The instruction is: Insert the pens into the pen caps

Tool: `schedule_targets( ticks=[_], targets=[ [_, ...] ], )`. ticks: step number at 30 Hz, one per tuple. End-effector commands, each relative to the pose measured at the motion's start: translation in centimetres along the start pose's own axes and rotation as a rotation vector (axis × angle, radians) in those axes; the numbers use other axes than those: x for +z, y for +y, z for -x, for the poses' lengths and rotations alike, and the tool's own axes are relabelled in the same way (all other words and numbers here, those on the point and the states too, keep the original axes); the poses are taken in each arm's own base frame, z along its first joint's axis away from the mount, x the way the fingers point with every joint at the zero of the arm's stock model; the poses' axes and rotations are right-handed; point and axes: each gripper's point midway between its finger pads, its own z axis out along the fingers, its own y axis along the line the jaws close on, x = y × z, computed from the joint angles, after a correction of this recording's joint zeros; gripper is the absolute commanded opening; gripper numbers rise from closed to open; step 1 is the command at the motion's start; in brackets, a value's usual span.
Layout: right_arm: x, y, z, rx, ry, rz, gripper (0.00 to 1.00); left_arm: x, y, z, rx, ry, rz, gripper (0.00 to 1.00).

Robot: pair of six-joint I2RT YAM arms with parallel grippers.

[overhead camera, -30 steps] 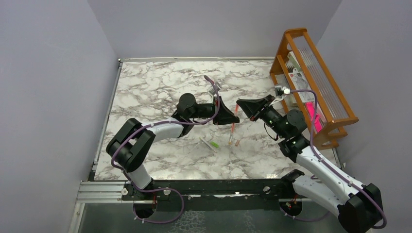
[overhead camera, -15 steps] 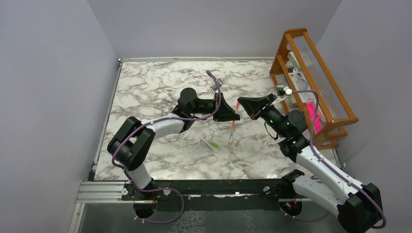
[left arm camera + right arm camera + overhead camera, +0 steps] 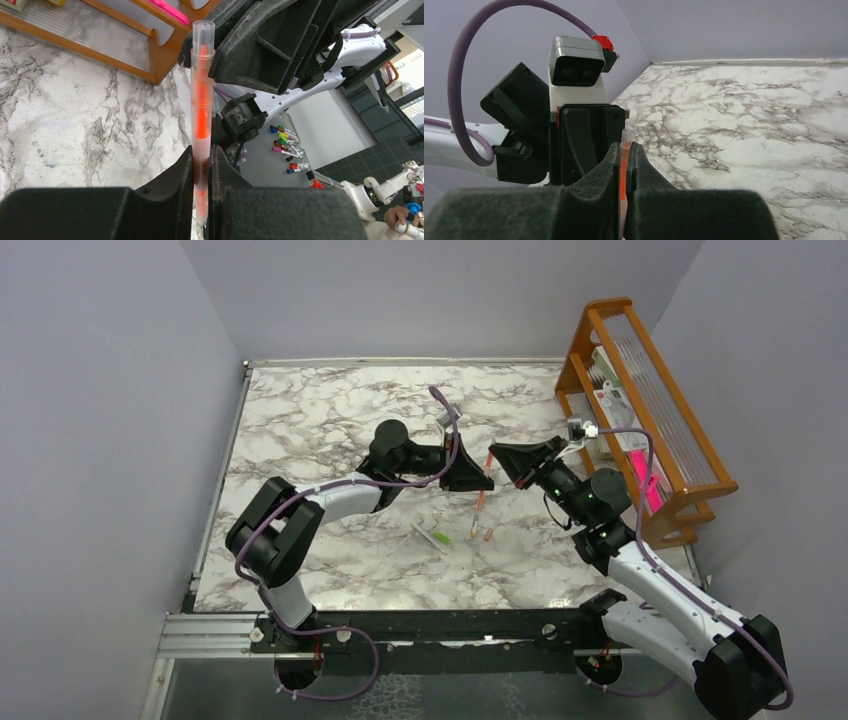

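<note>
An orange-red pen with a frosted barrel stands clamped between my left gripper's fingers, which are shut on its lower barrel. Its upper end carries a translucent pen cap that reaches into my right gripper. In the right wrist view that gripper is shut on the same thin orange-cored tube. From above, the left gripper and right gripper meet tip to tip above mid-table. Below them lie an orange pen, a tan-orange cap, a whitish pen and a green cap.
An orange wooden rack with boxes and a pink item stands along the table's right edge, close behind the right arm. The marble tabletop has walls at the back and on both sides. Loose coloured markers lie on a surface beyond the table.
The left gripper has edged a little up and to the right, closing on the right gripper's tips. Both grips have stayed shut and the items on the table have not moved.
</note>
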Motion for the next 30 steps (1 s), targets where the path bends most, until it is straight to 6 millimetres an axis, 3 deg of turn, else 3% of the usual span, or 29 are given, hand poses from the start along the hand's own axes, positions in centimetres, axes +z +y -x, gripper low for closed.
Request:
schedule_targets(
  ticks=[1,13,20,27,30],
  targets=[
    [-5.9,0.2,-13.9,0.185,0.53,0.051,0.01,-0.8,-3.1,13.3,0.294,-0.385,0.019,0.0],
    [-6.3,0.1,-14.1,0.172,0.539,0.041,0.01,-0.5,-3.2,14.0,0.305,-0.388,0.01,0.0],
    [-5.5,0.5,-11.9,0.137,0.481,0.038,0.01,-0.9,-2.9,12.8,0.295,-0.368,0.021,0.0],
    [-4.1,1.1,-8.2,0.1,0.382,0.018,0.01,-1.6,-1.0,10.0,0.26,-0.335,0.082,0.0],
    [-3.9,0.4,-7.2,0.078,0.343,-0.036,0.03,-2.0,2.0,8.4,0.206,-0.299,0.203,0.0]
  ],
)
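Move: The left hand holds the orange pen, its clear cap about 5 cm ahead, level sideways and 2 cm above that hand. The right fingers grip that cap, right at their hand point. Roughly 25 cm below the right hand, the loose white pen lies 1 cm back and 2 cm left, the small orange cap 5 cm back and straight in line, and the green cap 5 cm back, 10 cm left. Right fingers come off the clear cap, dropping about 8 cm and back; left carries the pen up and forward. ##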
